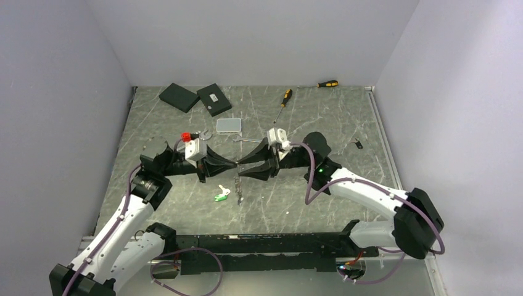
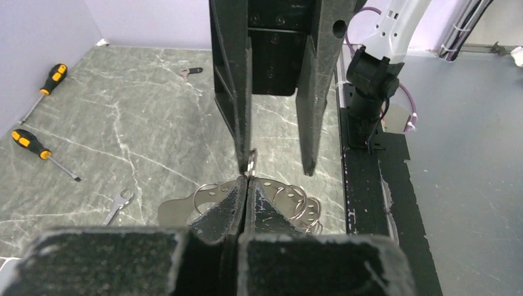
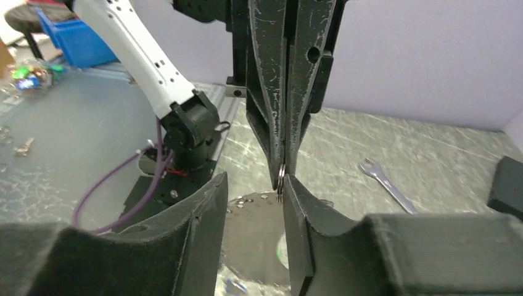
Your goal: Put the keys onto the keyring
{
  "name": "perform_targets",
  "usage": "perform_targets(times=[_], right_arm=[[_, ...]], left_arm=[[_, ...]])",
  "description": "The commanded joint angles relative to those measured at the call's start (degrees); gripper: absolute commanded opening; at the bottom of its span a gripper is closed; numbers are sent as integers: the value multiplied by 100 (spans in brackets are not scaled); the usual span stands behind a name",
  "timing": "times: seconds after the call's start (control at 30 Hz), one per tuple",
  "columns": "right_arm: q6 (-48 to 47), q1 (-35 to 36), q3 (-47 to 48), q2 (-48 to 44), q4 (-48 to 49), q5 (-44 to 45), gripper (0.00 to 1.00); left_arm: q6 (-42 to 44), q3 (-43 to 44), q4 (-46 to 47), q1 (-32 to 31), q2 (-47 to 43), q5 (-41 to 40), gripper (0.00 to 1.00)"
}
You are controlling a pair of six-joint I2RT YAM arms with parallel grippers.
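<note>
My left gripper (image 2: 248, 180) is shut on the keyring (image 2: 251, 164), a thin silvery wire ring seen edge-on (image 3: 280, 177) and pinched at the fingertips. A silvery perforated plate (image 2: 280, 192) carrying several small rings shows just below it. My right gripper (image 3: 254, 179) faces the left one tip to tip above the table's middle (image 1: 238, 165). It is open, its right finger beside the ring and its left finger well clear. A key with a green-and-white tag (image 1: 222, 196) lies on the table under the grippers, and a dark key (image 1: 358, 145) lies far right.
Two yellow-and-black screwdrivers (image 1: 284, 98) (image 1: 328, 84) lie at the back, with two black boxes (image 1: 179, 97) (image 1: 214, 98) and a clear plastic box (image 1: 229, 126). A spanner (image 1: 247, 140) lies behind the grippers, and a red object (image 1: 184, 136) sits by the left wrist.
</note>
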Motion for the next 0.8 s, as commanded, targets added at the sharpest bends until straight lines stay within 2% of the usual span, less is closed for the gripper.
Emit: perform_targets(times=[0.0, 0.17, 0.23, 0.3, 0.4, 0.6, 0.77], right_arm=[[-1487, 78, 467, -438, -2010, 719, 43], [-2037, 164, 940, -508, -3306, 1347, 44], [-2268, 252, 1226, -395, -3987, 1766, 41], [-2439, 314, 1486, -250, -4415, 1884, 38], [-2707, 428, 1818, -120, -5130, 1963, 38], [-2887, 512, 2067, 34, -5679, 2088, 36], [-2818, 534, 2160, 339, -5730, 1996, 36]], left_arm=[[714, 405, -750, -63, 4, 40, 0], [1397, 649, -1860, -68, 188, -226, 0], [1504, 686, -2037, -79, 223, -342, 0], [1570, 685, -2136, -108, 248, -512, 0], [1674, 732, -2315, -182, 319, -826, 0], [1822, 881, -2607, -306, 531, -1075, 0], [1793, 891, -2632, -360, 541, -1164, 0]])
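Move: Your shut left fingertips already pinch the small split ring, which sticks out about 1 cm to their right. From the half-open right hand, that ring is roughly 1 cm ahead and 1 cm to the left, at the same height, close by the farther finger. The steel plate with its other rings hangs some 6 cm below the left hand and 2 cm back. The green-tagged keys lie on the table about 2 cm ahead of the left hand, 8 cm to its left and 28 cm below. Bring the left gripper down about 6 cm and slightly forward, tipping its fingers down some 15 degrees and keeping the ring pinched. Shift the right gripper forward first, about 3 cm, then lower it beside the left by about 5 cm, tipping its fingers down nearly 30 degrees and turning it a little clockwise. Leave its fingers part open astride the ring, without closing on it. ##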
